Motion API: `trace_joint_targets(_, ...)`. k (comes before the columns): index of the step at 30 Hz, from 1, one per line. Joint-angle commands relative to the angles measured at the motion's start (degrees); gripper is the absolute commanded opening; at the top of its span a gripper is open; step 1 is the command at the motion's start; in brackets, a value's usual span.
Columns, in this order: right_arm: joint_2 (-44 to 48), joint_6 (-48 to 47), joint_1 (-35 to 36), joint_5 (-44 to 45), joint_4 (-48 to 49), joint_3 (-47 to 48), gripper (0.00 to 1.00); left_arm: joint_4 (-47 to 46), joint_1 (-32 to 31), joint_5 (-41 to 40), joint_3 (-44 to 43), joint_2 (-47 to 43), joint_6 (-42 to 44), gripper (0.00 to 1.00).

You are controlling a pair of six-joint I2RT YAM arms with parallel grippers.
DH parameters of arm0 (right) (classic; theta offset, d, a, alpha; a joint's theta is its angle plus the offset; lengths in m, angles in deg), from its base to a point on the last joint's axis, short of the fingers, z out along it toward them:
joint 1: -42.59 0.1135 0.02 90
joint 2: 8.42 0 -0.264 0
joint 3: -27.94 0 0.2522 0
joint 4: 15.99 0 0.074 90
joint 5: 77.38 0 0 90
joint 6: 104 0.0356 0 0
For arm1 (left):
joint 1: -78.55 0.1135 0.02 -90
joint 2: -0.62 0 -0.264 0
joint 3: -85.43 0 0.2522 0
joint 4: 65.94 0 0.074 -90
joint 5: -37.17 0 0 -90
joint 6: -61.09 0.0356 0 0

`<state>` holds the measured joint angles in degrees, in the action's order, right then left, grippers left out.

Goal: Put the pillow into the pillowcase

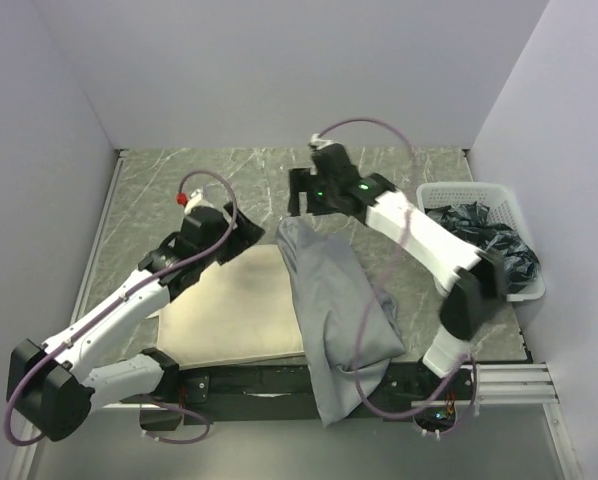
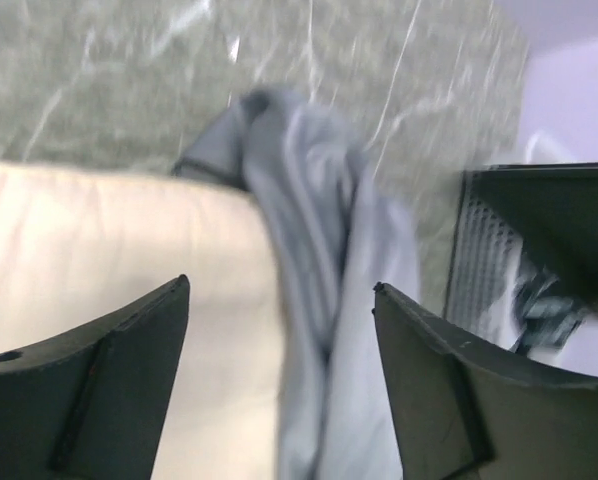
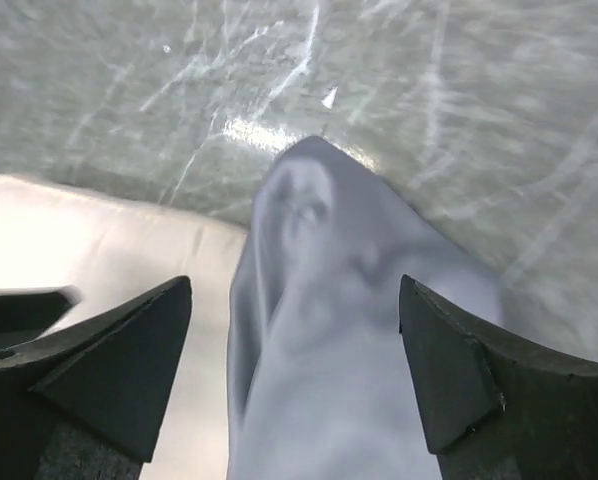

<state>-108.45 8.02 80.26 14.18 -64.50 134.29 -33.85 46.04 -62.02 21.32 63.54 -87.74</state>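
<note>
The cream-white pillow lies flat near the table's front edge, left of centre. The grey pillowcase lies in a long bunch beside its right side and hangs past the front edge. My left gripper hovers at the pillow's far right corner. In the left wrist view it stands open over the seam between the pillow and the pillowcase. My right gripper is just beyond the pillowcase's far end. In the right wrist view it is open above the grey fabric, holding nothing.
A white slatted basket with dark crumpled packets stands at the right edge of the marbled tabletop. Grey walls close in the left, back and right sides. A black frame runs along the front edge.
</note>
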Motion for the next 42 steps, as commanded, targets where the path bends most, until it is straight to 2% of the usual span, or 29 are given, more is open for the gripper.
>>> trace_joint_targets(1,20.34,3.64,0.56,4.86,4.13,-14.65,0.90,-5.40,-2.02,8.74,7.01,-1.22,5.55,0.76)
trace_joint_targets(6,36.89,7.68,5.56,5.47,6.26,-32.98,0.89,-8.47,-8.09,10.93,7.72,3.87,8.73,0.77)
trace_joint_targets(7,41.19,9.08,10.27,6.08,6.00,-37.44,0.89,-11.79,-9.40,12.08,7.89,4.66,9.25,0.76)
trace_joint_targets(11,46.84,15.14,21.64,11.17,1.62,-43.63,0.88,-16.30,-11.17,13.58,7.81,8.70,8.82,0.76)
trace_joint_targets(14,50.63,20.07,28.23,12.85,-0.23,-47.15,0.86,-17.18,-12.05,12.97,7.19,12.05,8.29,0.68)
trace_joint_targets(15,51.68,22.17,29.73,13.98,-0.59,-48.11,0.86,-16.92,-12.14,12.36,6.76,13.01,8.12,0.60)
trace_joint_targets(17,51.60,23.94,33.85,15.39,-3.48,-48.21,0.85,-16.92,-12.14,11.22,6.14,15.83,7.50,0.55)
trace_joint_targets(18,51.60,25.51,35.26,16.88,-4.53,-48.13,0.84,-17.18,-12.14,10.86,5.88,16.62,7.41,0.48)
trace_joint_targets(21,50.90,26.67,40.28,15.76,-4.29,-48.04,0.83,-17.54,-12.05,9.37,5.87,17.85,6.36,0.38)
trace_joint_targets(24,47.49,27.98,45.01,14.96,-2.17,-47.08,0.82,-17.09,-12.14,7.43,5.61,17.68,6.27,0.38)
trace_joint_targets(27,41.70,30.00,48.28,18.12,-3.66,-46.02,0.82,-17.88,-12.14,7.96,6.05,16.54,5.83,0.34)
trace_joint_targets(32,34.47,32.47,49.43,21.20,-5.60,-45.31,0.76,-17.45,-12.05,7.96,6.05,15.40,5.83,0.31)
trace_joint_targets(35,31.92,33.70,49.52,23.38,-6.65,-44.96,0.60,-17.36,-12.05,7.96,6.14,15.22,5.57,0.29)
trace_joint_targets(36,31.30,34.75,49.52,24.36,-8.66,-44.26,0.44,-17.27,-12.05,7.96,6.23,15.13,5.57,0.29)
trace_joint_targets(38,31.82,35.19,49.52,25.42,-10.51,-43.47,0.28,-17.27,-12.14,7.78,6.66,14.78,5.30,0.26)
trace_joint_targets(39,33.22,35.11,49.52,26.20,-12.00,-42.68,0.15,-17.27,-12.14,7.70,6.75,14.61,5.30,0.25)
trace_joint_targets(42,37.34,34.76,49.43,27.61,-15.51,-40.66,0.01,-16.75,-12.14,7.35,6.93,14.34,5.30,0.20)
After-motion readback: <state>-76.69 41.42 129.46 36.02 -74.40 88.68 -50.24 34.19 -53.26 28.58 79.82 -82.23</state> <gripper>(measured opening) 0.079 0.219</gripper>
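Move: Left hand: the pillowcase's left edge, where it meets the pillow's right side, lies about 5 cm back, 9 cm right and 11 cm below. The pillow's middle is some 11 cm back and 3 cm left, 13 cm down. Right hand: the pillowcase's near-left edge, at the table's front, lies about 32 cm back, 5 cm right and 12 cm below; the pillow's middle is roughly 18 cm back and 13 cm left. Both hands come to pinch the pillowcase's left edge beside the pillow. The open left hand sinks about 10 cm while going right and a little back, turning some 20 degrees clockwise, and closes most of the way. The right hand, wide open, lifts 5 cm, sweeps back over 30 cm along the case, then drops to its near end and shuts. ##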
